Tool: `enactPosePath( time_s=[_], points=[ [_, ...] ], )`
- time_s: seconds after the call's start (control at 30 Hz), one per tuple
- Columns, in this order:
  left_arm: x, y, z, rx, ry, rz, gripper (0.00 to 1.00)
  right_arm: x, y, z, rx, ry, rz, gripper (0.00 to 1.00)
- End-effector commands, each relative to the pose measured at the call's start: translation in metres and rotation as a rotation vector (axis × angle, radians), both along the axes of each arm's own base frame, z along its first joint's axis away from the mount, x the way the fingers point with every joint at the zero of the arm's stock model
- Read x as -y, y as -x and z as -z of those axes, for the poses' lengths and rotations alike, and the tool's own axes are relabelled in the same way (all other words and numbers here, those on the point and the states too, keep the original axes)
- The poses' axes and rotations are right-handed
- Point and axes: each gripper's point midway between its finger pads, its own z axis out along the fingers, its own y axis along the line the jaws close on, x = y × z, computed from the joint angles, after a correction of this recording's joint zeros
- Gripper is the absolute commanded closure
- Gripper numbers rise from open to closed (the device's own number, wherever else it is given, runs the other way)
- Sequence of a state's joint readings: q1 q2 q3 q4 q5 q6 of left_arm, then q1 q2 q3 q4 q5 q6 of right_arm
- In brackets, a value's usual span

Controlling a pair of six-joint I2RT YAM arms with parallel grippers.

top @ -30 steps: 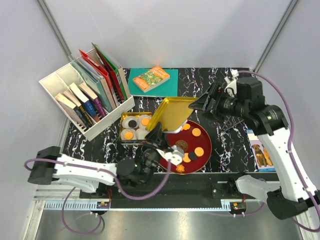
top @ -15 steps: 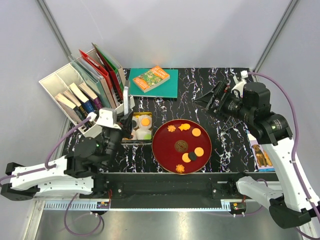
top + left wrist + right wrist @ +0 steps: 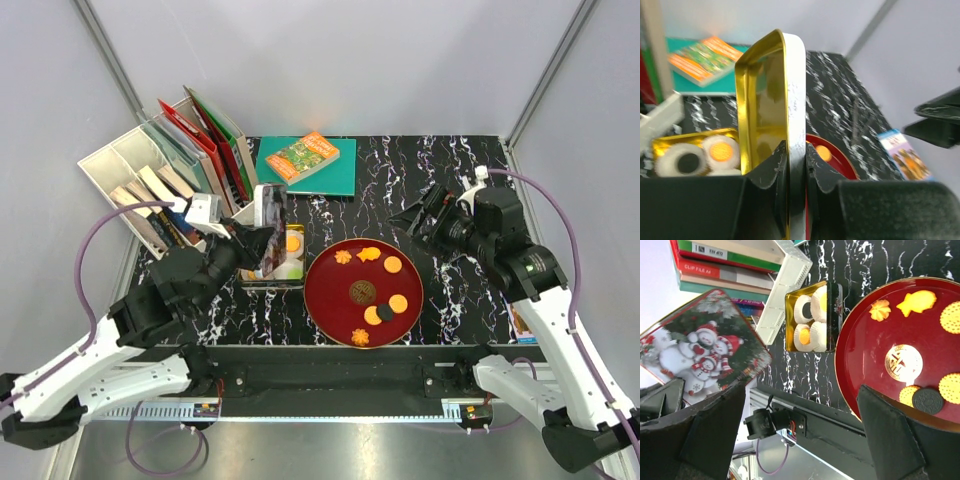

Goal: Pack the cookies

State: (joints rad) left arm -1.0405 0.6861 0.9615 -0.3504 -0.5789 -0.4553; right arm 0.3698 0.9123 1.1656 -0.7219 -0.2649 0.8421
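Observation:
Several cookies (image 3: 393, 265), orange discs, a dark disc and orange flower shapes, lie on the red plate (image 3: 335, 300). More sit in white paper cups in the open gold tin (image 3: 290, 262) left of the plate. My left gripper (image 3: 262, 240) is shut on the tin lid (image 3: 271, 222) and holds it on edge above the tin. The left wrist view shows the lid (image 3: 767, 95) pinched between the fingers (image 3: 776, 165) of my left gripper (image 3: 796, 150). My right gripper (image 3: 422, 215) is open and empty, above the table right of the plate. The right wrist view shows my right gripper (image 3: 801, 405), the snowman lid (image 3: 700, 350), the tin (image 3: 812, 317) and cookies (image 3: 918, 301).
A white file box (image 3: 110, 165) with books and folders stands at the back left. A green book (image 3: 305, 160) lies at the back centre. A booklet with a dog picture (image 3: 518, 322) lies at the right edge, under the right arm.
My left arm has swung left with the lid, from over the red plate to above the tin. The lid has turned on edge. My right gripper has shifted slightly and stays open.

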Motion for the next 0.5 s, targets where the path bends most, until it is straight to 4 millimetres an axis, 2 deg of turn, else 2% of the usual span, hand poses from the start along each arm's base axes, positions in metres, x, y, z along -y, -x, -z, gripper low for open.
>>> enactPosePath(
  time_s=[0.0,0.03,0.1,0.13,0.2,0.23,0.27,0.3,0.33,0.37,0.4,0.47],
  points=[
    [0.035,0.022,-0.008,-0.117,0.175,0.254,1.00,-0.015,-0.003,-0.013,0.111,-0.051,-0.094,0.00],
    [0.041,0.024,-0.013,-0.130,0.223,0.297,1.00,-0.021,0.001,-0.006,0.092,-0.073,-0.136,0.00],
    [0.045,0.024,-0.009,-0.153,0.259,0.334,1.00,-0.030,-0.001,-0.008,0.114,-0.120,-0.171,0.00],
    [0.047,0.026,-0.019,-0.147,0.313,0.367,1.00,-0.036,0.002,0.000,0.086,-0.151,-0.197,0.00],
    [0.047,0.025,-0.017,-0.161,0.354,0.378,1.00,-0.045,0.003,-0.007,0.128,-0.217,-0.250,0.00],
    [0.045,0.024,-0.023,-0.162,0.399,0.390,1.00,-0.050,0.006,0.003,0.096,-0.254,-0.269,0.00],
    [0.045,0.022,-0.018,-0.175,0.413,0.395,1.00,-0.055,0.003,-0.006,0.147,-0.293,-0.298,0.00],
    [0.048,0.027,-0.024,-0.180,0.455,0.437,1.00,-0.060,0.009,0.004,0.105,-0.330,-0.334,0.00],
    [0.041,0.022,-0.026,-0.173,0.482,0.421,1.00,-0.063,0.009,0.000,0.135,-0.353,-0.357,0.00],
    [0.041,0.019,-0.018,-0.192,0.498,0.424,1.00,-0.065,0.009,-0.002,0.150,-0.369,-0.371,0.00],
    [0.041,0.024,-0.025,-0.190,0.549,0.461,1.00,-0.065,0.011,0.007,0.134,-0.376,-0.375,0.00],
    [0.034,0.017,-0.019,-0.198,0.587,0.442,1.00,-0.066,0.012,0.001,0.190,-0.400,-0.394,0.02]
  ],
)
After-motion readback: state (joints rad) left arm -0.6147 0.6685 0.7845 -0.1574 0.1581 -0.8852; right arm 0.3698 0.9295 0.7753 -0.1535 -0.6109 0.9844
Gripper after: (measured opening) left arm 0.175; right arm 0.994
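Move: The left gripper holds the lid upright by its near edge, print to the right; the open right gripper is about 22 cm to its right and 4 farther out. The cookie tin is some 9 cm ahead, 4 left and 32 below the left gripper; the red plate is 18 right, 2 ahead, well below. From the right gripper the lid is about 20 cm left, 2 ahead and 3 above, and the plate 5 left, 1 back and 31 below. Keep the lid pinched in the left gripper and roll it some 30 degrees in all, left side sinking, fingers tipping down and swinging clockwise, while easing it about 3 cm right and 2 down towards the right gripper. Meanwhile bring the wide-open right gripper about 5 cm left and nearly as far down towards the lid, turning counter-clockwise with its left side rising; don't touch it yet. ##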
